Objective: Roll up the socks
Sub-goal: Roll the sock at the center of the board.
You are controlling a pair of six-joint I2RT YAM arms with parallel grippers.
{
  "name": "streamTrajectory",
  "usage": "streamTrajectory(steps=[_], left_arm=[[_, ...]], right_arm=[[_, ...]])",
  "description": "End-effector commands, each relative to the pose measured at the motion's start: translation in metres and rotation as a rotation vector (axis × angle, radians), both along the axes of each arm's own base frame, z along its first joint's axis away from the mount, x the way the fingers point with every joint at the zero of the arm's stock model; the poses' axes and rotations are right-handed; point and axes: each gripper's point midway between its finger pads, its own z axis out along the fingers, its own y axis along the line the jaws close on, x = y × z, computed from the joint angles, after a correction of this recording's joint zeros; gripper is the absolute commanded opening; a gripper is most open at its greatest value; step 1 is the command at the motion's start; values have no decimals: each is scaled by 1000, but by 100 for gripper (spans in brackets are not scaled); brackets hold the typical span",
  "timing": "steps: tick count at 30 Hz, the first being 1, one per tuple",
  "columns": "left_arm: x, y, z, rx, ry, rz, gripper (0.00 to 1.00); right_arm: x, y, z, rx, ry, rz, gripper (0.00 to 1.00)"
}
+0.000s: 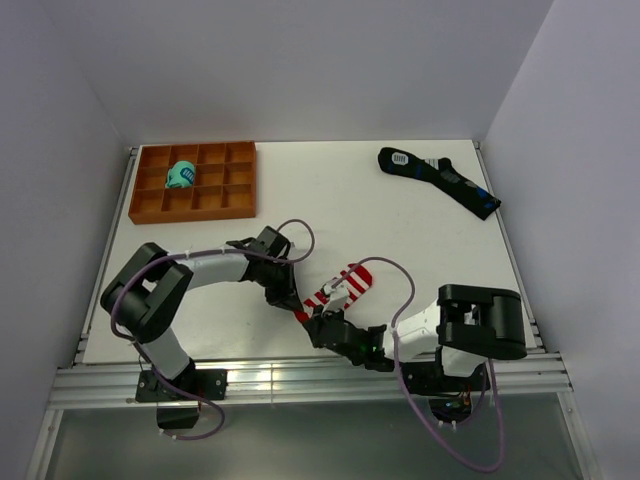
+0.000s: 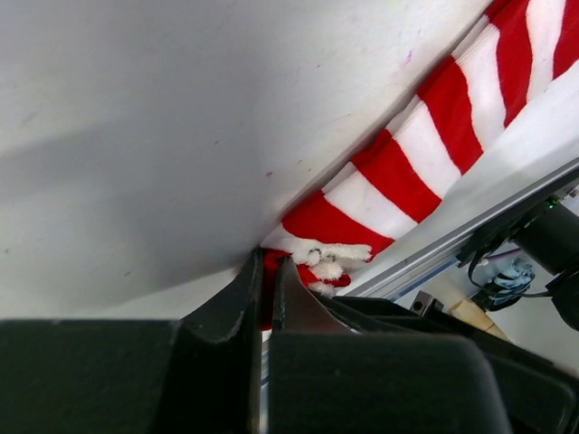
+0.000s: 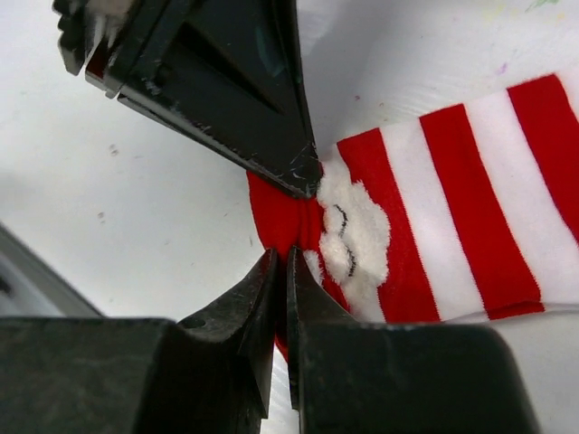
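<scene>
The red and white striped socks [image 1: 343, 285] lie flat on the table near the front edge, running up to the right. Both grippers meet at their lower left red end. My left gripper [image 1: 297, 303] is shut on the red edge of the socks [image 2: 398, 176], pinching fabric between its fingertips [image 2: 268, 260]. My right gripper [image 1: 318, 322] is shut on the same red end [image 3: 434, 217], just below the white fluffy patch [image 3: 353, 231]. The left gripper's fingers [image 3: 298, 172] show in the right wrist view, touching the sock from above.
An orange compartment tray [image 1: 193, 182] stands at the back left with a teal sock bundle [image 1: 181, 175] in it. A long black sock with blue patches [image 1: 440, 180] lies at the back right. The table's front rail [image 1: 300, 378] runs just below the grippers.
</scene>
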Motion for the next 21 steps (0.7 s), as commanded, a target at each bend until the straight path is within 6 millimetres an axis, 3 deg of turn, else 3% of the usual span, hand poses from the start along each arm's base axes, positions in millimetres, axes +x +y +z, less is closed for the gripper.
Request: streamTrajectory(steps=[1, 11, 15, 21], left_arm=[[2, 17, -7, 76, -31, 52, 2], [33, 20, 27, 61, -209, 174, 27], [41, 20, 48, 2, -299, 217, 32], [35, 25, 38, -11, -323, 198, 32]], right_arm=[[-39, -41, -58, -162, 193, 154, 6], [-49, -29, -55, -19, 406, 284, 7], [-49, -31, -61, -23, 495, 294, 7], [-55, -34, -65, 36, 620, 295, 7]])
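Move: The left fingers are shut on the folded-over near end of the striped sock, whose middle lies about 3 cm ahead, 9 cm to the right and 1 cm below them. The right gripper's tips pinch the same end, roughly 4 cm nearer the base and 4 cm to the right of the left ones. From the right hand, the striped sock's middle is some 7 cm ahead, 5 cm to the right and 1 cm lower. The left fingers let go of the sock's near end, opening to about a third, then rise some 4 cm while drawing forward and a little left, tips swinging forward. The right hand keeps its pinch on that end, swivelling counter-clockwise so the fingers swing from forward-left towards the left, some 25 degrees in all, and shifts only slightly left. ##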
